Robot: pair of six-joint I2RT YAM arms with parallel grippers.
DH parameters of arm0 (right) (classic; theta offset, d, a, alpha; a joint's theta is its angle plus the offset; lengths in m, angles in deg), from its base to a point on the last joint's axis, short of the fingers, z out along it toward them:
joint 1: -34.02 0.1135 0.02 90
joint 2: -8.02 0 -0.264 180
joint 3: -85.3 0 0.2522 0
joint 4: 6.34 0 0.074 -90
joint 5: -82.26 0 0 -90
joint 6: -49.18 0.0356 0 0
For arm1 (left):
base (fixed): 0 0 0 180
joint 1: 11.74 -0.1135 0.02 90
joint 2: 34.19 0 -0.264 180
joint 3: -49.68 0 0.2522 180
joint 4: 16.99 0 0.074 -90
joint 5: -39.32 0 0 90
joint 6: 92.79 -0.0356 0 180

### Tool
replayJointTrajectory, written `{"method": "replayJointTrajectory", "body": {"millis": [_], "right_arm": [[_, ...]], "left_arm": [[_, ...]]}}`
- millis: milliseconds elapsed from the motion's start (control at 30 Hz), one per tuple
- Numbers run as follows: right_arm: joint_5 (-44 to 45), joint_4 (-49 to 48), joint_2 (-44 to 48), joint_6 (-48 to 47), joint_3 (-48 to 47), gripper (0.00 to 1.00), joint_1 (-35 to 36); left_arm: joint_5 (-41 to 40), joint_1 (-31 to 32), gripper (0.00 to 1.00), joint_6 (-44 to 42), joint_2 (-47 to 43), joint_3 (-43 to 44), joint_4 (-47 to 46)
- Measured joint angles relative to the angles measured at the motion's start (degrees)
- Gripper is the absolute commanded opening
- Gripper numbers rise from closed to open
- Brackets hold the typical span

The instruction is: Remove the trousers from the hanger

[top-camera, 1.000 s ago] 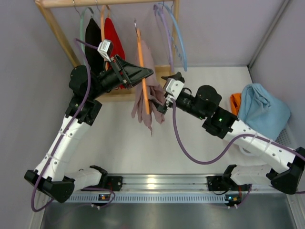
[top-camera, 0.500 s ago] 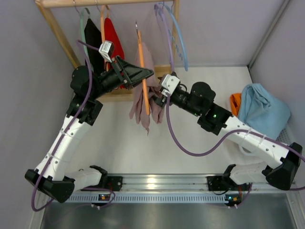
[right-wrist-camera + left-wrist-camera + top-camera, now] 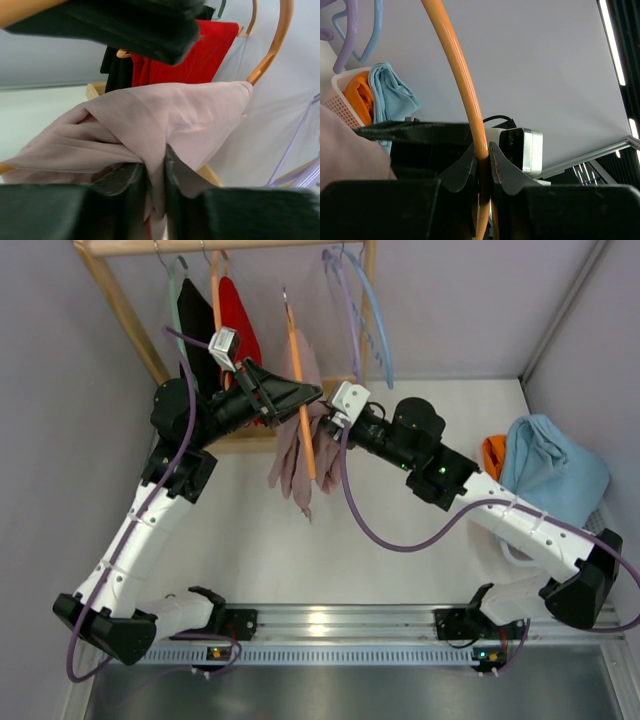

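The dusty-pink trousers (image 3: 290,455) hang limp in folds over the thin orange hanger (image 3: 300,390) in front of the rack. My left gripper (image 3: 312,392) is shut on the hanger's orange rod; in the left wrist view the rod (image 3: 455,55) runs down between the jaws of this gripper (image 3: 482,155). My right gripper (image 3: 325,430) reaches in from the right at the trousers' upper part. Seen from the right wrist, a fold of the trousers (image 3: 165,115) is pinched in the right gripper (image 3: 156,160). The hanger's curved end (image 3: 277,35) shows behind the cloth.
A wooden rack (image 3: 120,310) stands at the back with a black garment (image 3: 195,320), a red garment (image 3: 238,315), a lilac hanger (image 3: 345,300) and a blue hanger (image 3: 380,330). A white basket (image 3: 515,552) at the right holds blue cloth (image 3: 550,470) and orange cloth (image 3: 493,455).
My right gripper has moved left into the trousers and its jaws have closed on a fold of the cloth. The left gripper has kept its hold on the hanger.
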Motion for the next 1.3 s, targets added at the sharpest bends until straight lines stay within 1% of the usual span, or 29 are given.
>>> {"method": "replayJointTrajectory", "body": {"millis": [67, 100, 300, 600, 867, 1300], "right_arm": [[-0.3, 0.1, -0.2, -0.1, -0.6, 0.01, -0.2], [-0.3, 0.1, -0.3, -0.1, -0.8, 0.0, -0.3], [-0.1, 1.2, -0.3, 0.0, -1.6, 0.0, -0.5], [1.7, 6.1, 1.6, 1.3, -6.6, 0.0, -0.6], [3.3, 8.9, 5.4, 1.7, -9.4, 0.0, -0.9], [5.7, 11.5, 6.3, 1.0, -16.4, 0.0, -1.1]], "left_arm": [[0.0, 0.0, 0.0, 0.0, -0.1, -0.3, -0.3], [0.0, 0.0, 0.0, 0.0, -0.1, -0.4, -0.4], [0.0, 0.0, 0.0, 0.0, -0.5, -1.5, -1.1], [0.0, 0.2, 0.0, -1.0, -2.3, -4.5, -2.8], [0.6, 0.5, 0.0, -3.3, -3.1, -6.3, -3.7], [-0.5, 0.5, 0.0, -7.2, -5.0, -12.1, -3.0]]}}
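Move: The trousers' near fold lies right between the right gripper's half-closed fingers, level with them. The orange hanger, still held by the left gripper, has its middle about 4 cm back, 2 cm left and 9 cm above the right hand. The red garment hangs roughly 15 cm ahead and 15 cm left, the purple hanger some 18 cm ahead and 9 cm right. From the left hand, the fold is about 4 cm ahead, 2 cm right and 9 cm down. Shut the right gripper on the trousers' fold, then haul it about 13 cm up and some 7 cm to the right, easing slightly back and rolling the left side of the hand up about 10 degrees. Keep the left grip on the orange hanger and sink it roughly 5.5 cm, so the hands part against each other. ##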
